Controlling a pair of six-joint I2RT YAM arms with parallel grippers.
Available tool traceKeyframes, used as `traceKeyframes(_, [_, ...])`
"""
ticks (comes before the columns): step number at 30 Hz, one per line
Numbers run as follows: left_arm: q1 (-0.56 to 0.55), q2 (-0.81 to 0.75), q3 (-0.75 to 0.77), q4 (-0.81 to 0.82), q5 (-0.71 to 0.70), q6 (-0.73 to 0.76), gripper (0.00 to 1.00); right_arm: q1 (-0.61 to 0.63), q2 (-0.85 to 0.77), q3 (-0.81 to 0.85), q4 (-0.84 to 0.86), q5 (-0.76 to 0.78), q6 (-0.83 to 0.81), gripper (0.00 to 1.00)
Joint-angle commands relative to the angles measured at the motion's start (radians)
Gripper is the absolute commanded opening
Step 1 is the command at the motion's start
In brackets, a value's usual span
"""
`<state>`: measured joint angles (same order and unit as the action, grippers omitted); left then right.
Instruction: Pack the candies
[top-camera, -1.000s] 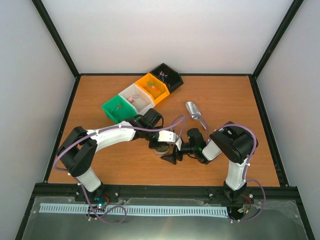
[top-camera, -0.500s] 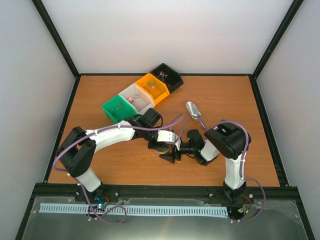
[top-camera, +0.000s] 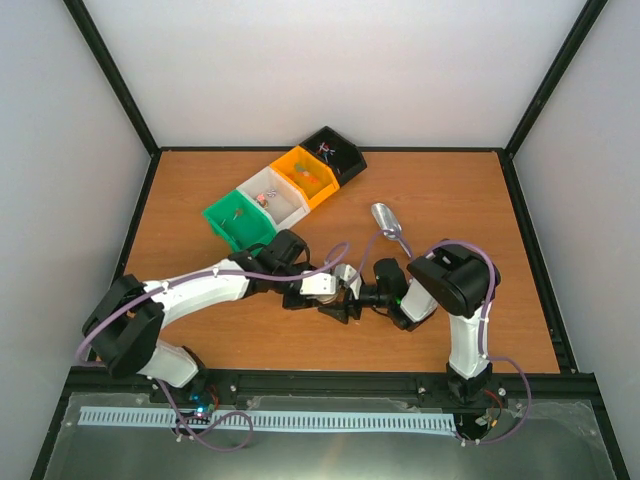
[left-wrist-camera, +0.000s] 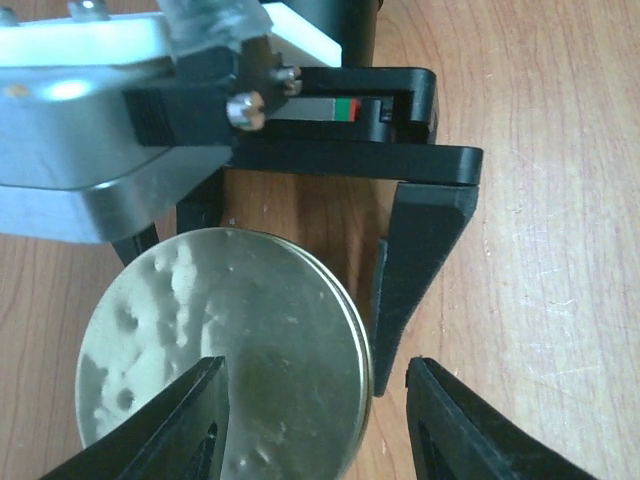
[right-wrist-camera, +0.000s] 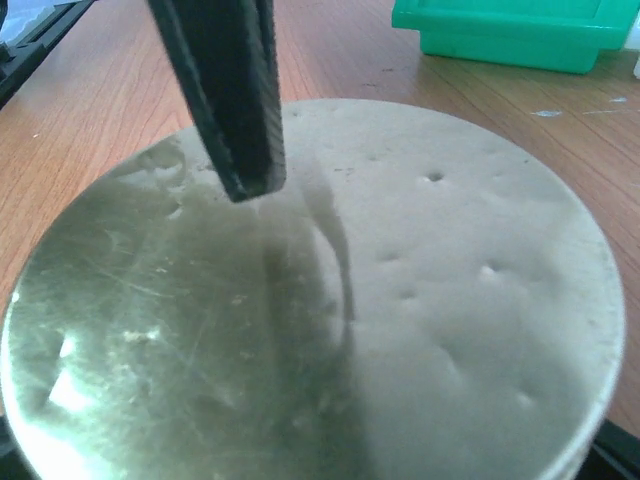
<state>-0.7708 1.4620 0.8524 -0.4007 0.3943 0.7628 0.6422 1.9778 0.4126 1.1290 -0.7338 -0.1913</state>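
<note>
A round gold lid (left-wrist-camera: 220, 350) lies on the wooden table between both grippers and fills the right wrist view (right-wrist-camera: 330, 300). My left gripper (left-wrist-camera: 315, 415) is open: one fingertip (left-wrist-camera: 195, 420) hangs over the lid's face, the other stands off its rim. My right gripper (top-camera: 345, 303) is closed on the lid and holds it by its sides, with one black finger (left-wrist-camera: 420, 270) close beside the rim. A few candies (top-camera: 262, 199) lie in the white bin (top-camera: 285, 207), and others (top-camera: 325, 150) lie in the black bin (top-camera: 345, 160). In the top view the lid is partly hidden by the grippers.
A green bin (top-camera: 225, 225) and an orange bin (top-camera: 312, 188) complete the diagonal row of bins at the back. The green bin's wall (right-wrist-camera: 500, 30) stands just beyond the lid. A shiny metal scoop (top-camera: 388, 222) lies right of the bins.
The left gripper's jaws have opened wider and its arm has swung lower and to the left. The right gripper's jaws have narrowed slightly around the lid.
</note>
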Motion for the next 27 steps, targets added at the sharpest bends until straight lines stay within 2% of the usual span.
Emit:
traceKeyframes(1, [-0.021, -0.044, -0.043, 0.125, -0.019, -0.037, 0.51, 0.006, 0.024, 0.005, 0.03, 0.03, 0.017, 0.85])
traceKeyframes(6, [-0.047, 0.006, -0.033, 0.151, -0.036, -0.051, 0.47, 0.013, 0.029, 0.009, 0.03, 0.052, 0.023, 0.84])
traceKeyframes(11, [-0.049, 0.064, -0.004, 0.159, -0.086, -0.08, 0.36, 0.023, 0.028, 0.002, 0.034, 0.051, 0.011, 0.81])
traceKeyframes(15, [-0.03, 0.058, -0.025, 0.13, -0.104, -0.056, 0.27, 0.025, 0.027, 0.002, 0.032, 0.047, 0.01, 0.75])
traceKeyframes(27, [0.015, 0.022, -0.094, 0.015, -0.138, 0.103, 0.24, 0.025, 0.008, -0.008, 0.014, 0.031, 0.014, 0.56])
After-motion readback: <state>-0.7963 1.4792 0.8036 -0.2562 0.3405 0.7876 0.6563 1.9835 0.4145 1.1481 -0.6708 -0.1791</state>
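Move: The lid sits on the candy jar about 2 cm ahead of the left hand, 2 cm to its right and 2 cm below. Counted from that hand, the green tray lies some 16 cm ahead and 19 cm left, the metal scoop about 14 cm ahead and 14 cm right, both roughly 7 cm lower. The right hand already grips the jar; from its hand point the lid is level ahead, 1 cm left and about 4 cm up. The lid's back rim is taken between the left fingers: that hand slides about 2 cm right, then 1 cm forward, sinking slightly, as its half-open fingers close to nip the edge. It then eases about 1 cm back to the left with a slight wrist turn, dragging on the rim clockwise, while the right hand keeps the jar clamped. ##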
